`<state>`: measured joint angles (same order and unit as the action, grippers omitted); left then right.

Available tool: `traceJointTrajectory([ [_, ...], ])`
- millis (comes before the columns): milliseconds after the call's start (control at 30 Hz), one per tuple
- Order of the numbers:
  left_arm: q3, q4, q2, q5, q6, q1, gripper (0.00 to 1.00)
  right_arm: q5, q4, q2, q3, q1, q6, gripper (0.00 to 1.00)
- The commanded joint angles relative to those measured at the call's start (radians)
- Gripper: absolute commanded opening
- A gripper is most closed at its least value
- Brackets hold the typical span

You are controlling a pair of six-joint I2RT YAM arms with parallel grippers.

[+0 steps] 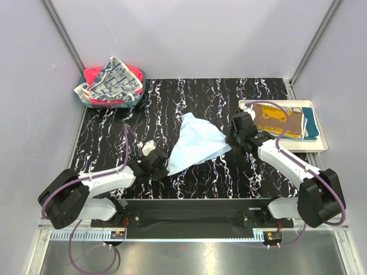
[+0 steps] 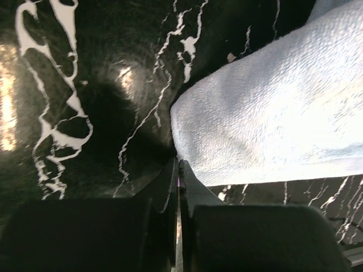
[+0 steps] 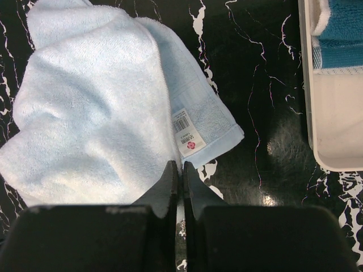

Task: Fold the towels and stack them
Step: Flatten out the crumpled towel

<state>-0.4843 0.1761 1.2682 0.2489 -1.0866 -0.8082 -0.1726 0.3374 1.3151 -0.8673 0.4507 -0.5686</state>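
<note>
A light blue towel (image 1: pixel 198 143) lies rumpled in the middle of the black marbled table. My left gripper (image 1: pixel 162 166) sits low at its near-left corner, jaws shut, and the corner (image 2: pixel 187 147) runs into the tips of that gripper (image 2: pixel 179 164). At the towel's right side my right gripper (image 1: pixel 231 137) is shut on the edge, close to the white label (image 3: pixel 190 136); the blue cloth (image 3: pixel 96 113) spreads ahead of this gripper (image 3: pixel 181 165). Other towels: a red-pink one (image 1: pixel 94 74) and a white, blue-printed one (image 1: pixel 114 80) in the bin, a mustard one (image 1: pixel 275 120) and a teal one (image 1: pixel 309 123) on the tray.
The translucent teal bin (image 1: pixel 137 94) stands at the back left corner. The cream tray (image 1: pixel 318 123) lies at the right edge, and its rim (image 3: pixel 309 85) shows close beside the right gripper. Grey walls enclose the table on three sides.
</note>
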Motion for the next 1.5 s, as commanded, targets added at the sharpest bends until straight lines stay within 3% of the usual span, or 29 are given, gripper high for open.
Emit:
traceJointTrajectory([
  [0,-0.039,0.088,-0.042,0.043,0.051,0.001,0.0,-0.011,-0.015,-0.033,-0.025,0.0,0.015,0.02],
  [467,-0.068,0.132,-0.081,0.021,0.077,0.0,0.0,-0.011,0.014,-0.057,-0.047,0.002,0.018,0.02],
  [1000,-0.079,0.187,-0.151,0.009,0.123,0.0,0.0,0.079,0.058,-0.229,0.01,0.006,0.009,0.0],
  [1200,-0.344,0.249,-0.144,0.088,0.24,0.064,0.0,0.079,0.058,-0.114,-0.215,0.006,0.087,0.0],
  [1467,-0.753,0.299,-0.06,0.128,0.447,0.119,0.0,0.11,0.167,0.09,-0.708,0.006,0.228,0.0],
])
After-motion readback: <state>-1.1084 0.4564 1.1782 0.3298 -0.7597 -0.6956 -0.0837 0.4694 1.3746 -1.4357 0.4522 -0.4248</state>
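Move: At the towel's near left corner, the left hand already has its fingers shut close to the table; the middle of the crumpled towel lies about 10 cm ahead and 9 cm to its right, roughly level. The right hand already holds the towel's right edge off the table, with that middle about 10 cm to its left, 1 cm back and 8 cm below; the tray's middle is some 20 cm to its right, 5 cm ahead and 9 cm lower. Keeping both pinches on the towel, the hands at first barely shift: the left stays by the table while the right eases up about 5 cm and slightly back. Then both sweep quickly up and forward, away from the table, ending some 20 cm higher, the left about 10 cm farther out and the right about 6, drifting a little left. Both wrists tip the fingers upward 20 to 25 degrees. ##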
